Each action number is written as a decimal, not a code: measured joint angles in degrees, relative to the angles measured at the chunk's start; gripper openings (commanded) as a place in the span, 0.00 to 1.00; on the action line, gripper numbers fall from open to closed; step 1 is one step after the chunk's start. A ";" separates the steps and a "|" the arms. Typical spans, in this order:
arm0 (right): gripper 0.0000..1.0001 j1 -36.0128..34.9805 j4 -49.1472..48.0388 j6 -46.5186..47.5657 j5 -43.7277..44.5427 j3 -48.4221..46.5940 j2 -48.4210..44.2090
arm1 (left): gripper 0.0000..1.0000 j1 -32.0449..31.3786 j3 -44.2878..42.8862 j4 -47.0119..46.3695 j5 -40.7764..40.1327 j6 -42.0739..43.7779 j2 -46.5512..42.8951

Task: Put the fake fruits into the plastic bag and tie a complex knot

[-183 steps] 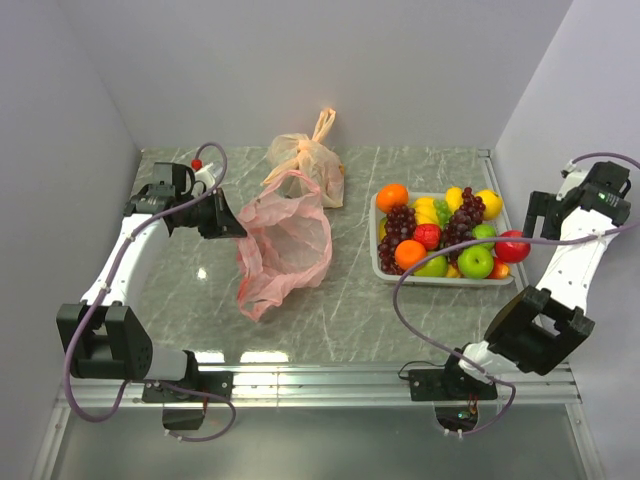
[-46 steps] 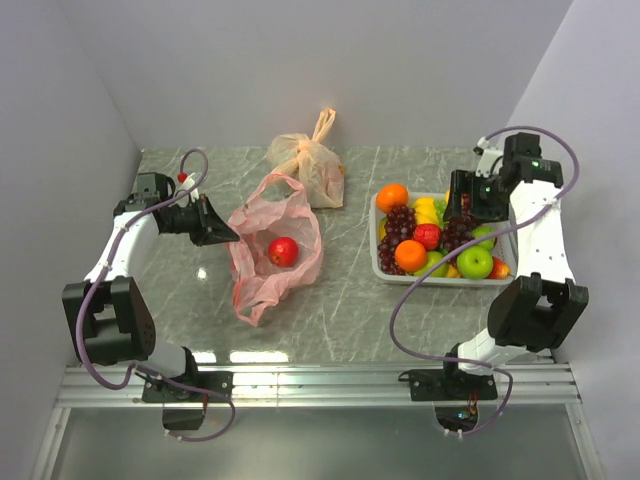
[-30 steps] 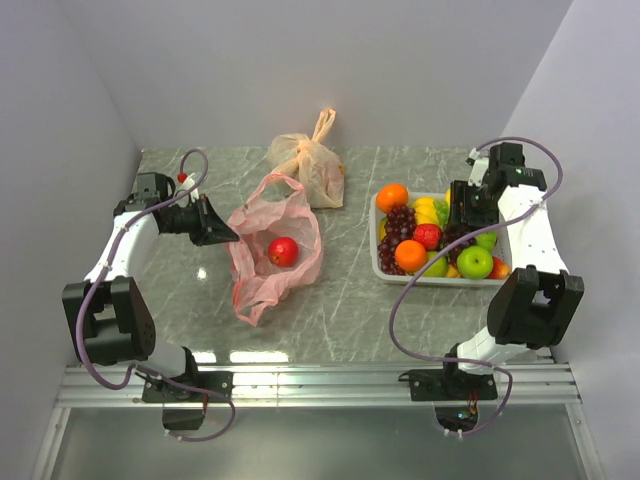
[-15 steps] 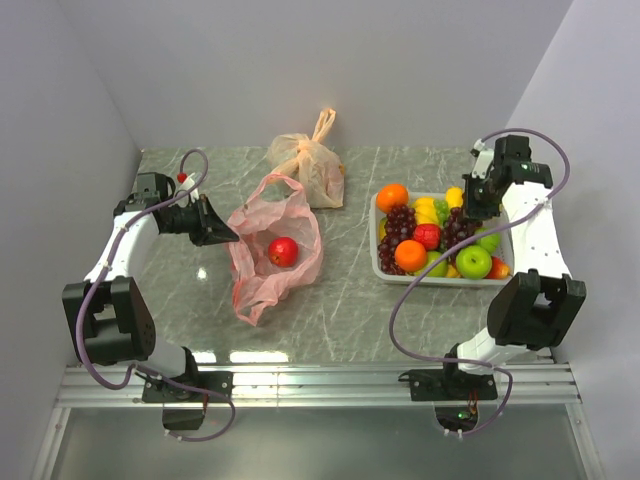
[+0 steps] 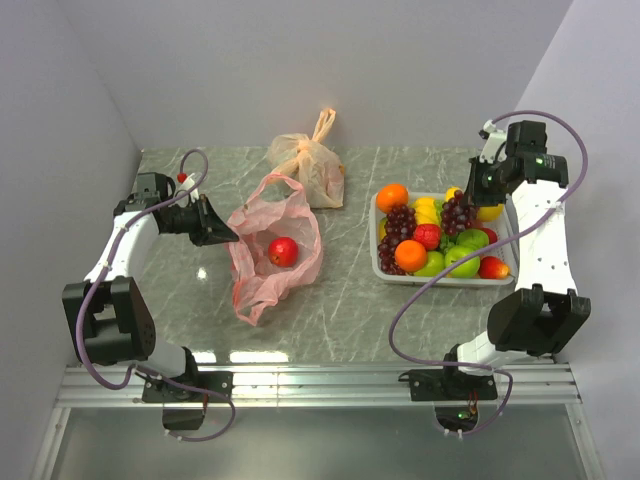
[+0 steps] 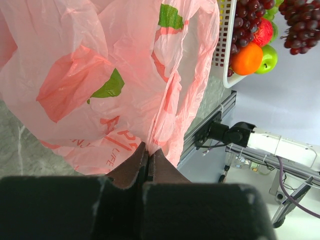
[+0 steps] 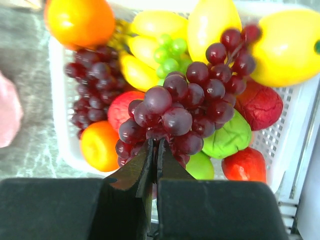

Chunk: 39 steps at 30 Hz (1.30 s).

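The pink-red plastic bag (image 5: 262,277) lies open on the table's left half with one red fruit (image 5: 283,251) inside. My left gripper (image 5: 228,233) is shut on the bag's left edge, and the left wrist view shows its tips (image 6: 148,150) pinching a fold of the bag (image 6: 100,75). My right gripper (image 5: 472,196) is shut on a dark purple grape bunch (image 5: 458,212), which hangs above the white basket (image 5: 376,250). In the right wrist view its tips (image 7: 155,142) clamp the bunch (image 7: 190,105) over the other fake fruits: an orange (image 7: 80,20), lemons (image 7: 285,50), green apples.
A pale orange bag (image 5: 308,160) with tied handles stands at the back, behind the pink bag. The basket also holds a second grape bunch (image 5: 399,222), oranges (image 5: 392,196) and red fruits (image 5: 493,267). Walls close in on the left, back and right.
My right gripper has shut on the grape bunch and lifted it out of the basket, toward the back. The left arm and the bag have stayed still.
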<state>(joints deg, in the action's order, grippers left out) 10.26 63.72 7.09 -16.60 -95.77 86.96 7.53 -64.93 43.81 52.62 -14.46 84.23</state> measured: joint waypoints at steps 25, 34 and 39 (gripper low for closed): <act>0.00 -22.64 -8.02 -6.86 -26.67 -11.98 -4.09 | 0.00 0.00 0.00 0.13 0.02 0.17 0.00; 0.00 -40.33 -18.91 -13.18 -30.42 -18.18 5.27 | 0.00 0.00 -1.46 0.39 0.33 0.17 0.83; 0.00 -46.56 -21.59 -14.71 -30.53 -18.69 12.68 | 0.00 0.00 -2.45 0.46 1.57 0.20 1.79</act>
<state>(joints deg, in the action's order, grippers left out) -36.29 42.13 -7.62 -47.13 -114.45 99.63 7.53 -67.37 44.27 54.19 -14.26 86.02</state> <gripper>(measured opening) 0.034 0.013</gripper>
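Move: I already hold the dark grapes in my right hand. The open pink bag's middle is some 42 cm to its left, a couple of centimetres back and about 16 cm lower, with the red fruit inside 41 cm left and 3 cm back. The tied bag sits about 13 cm ahead and 35 cm left; the corner orange, nearer the start, 7 cm ahead and 16 cm left. From my left hand the pink bag's middle lies about 9 cm right, 2 cm ahead, 9 cm below. I keep the grapes pinched in my right hand and raise them clear of the fruit tray, then sweep left nearly 40 cm towards the pink bag, easing back about 7 cm and still climbing until late, when I start to sink over its mouth. My wrist turns some 60 degrees counter-clockwise and rolls on the way; my left hand keeps its grip on the bag's rim. ##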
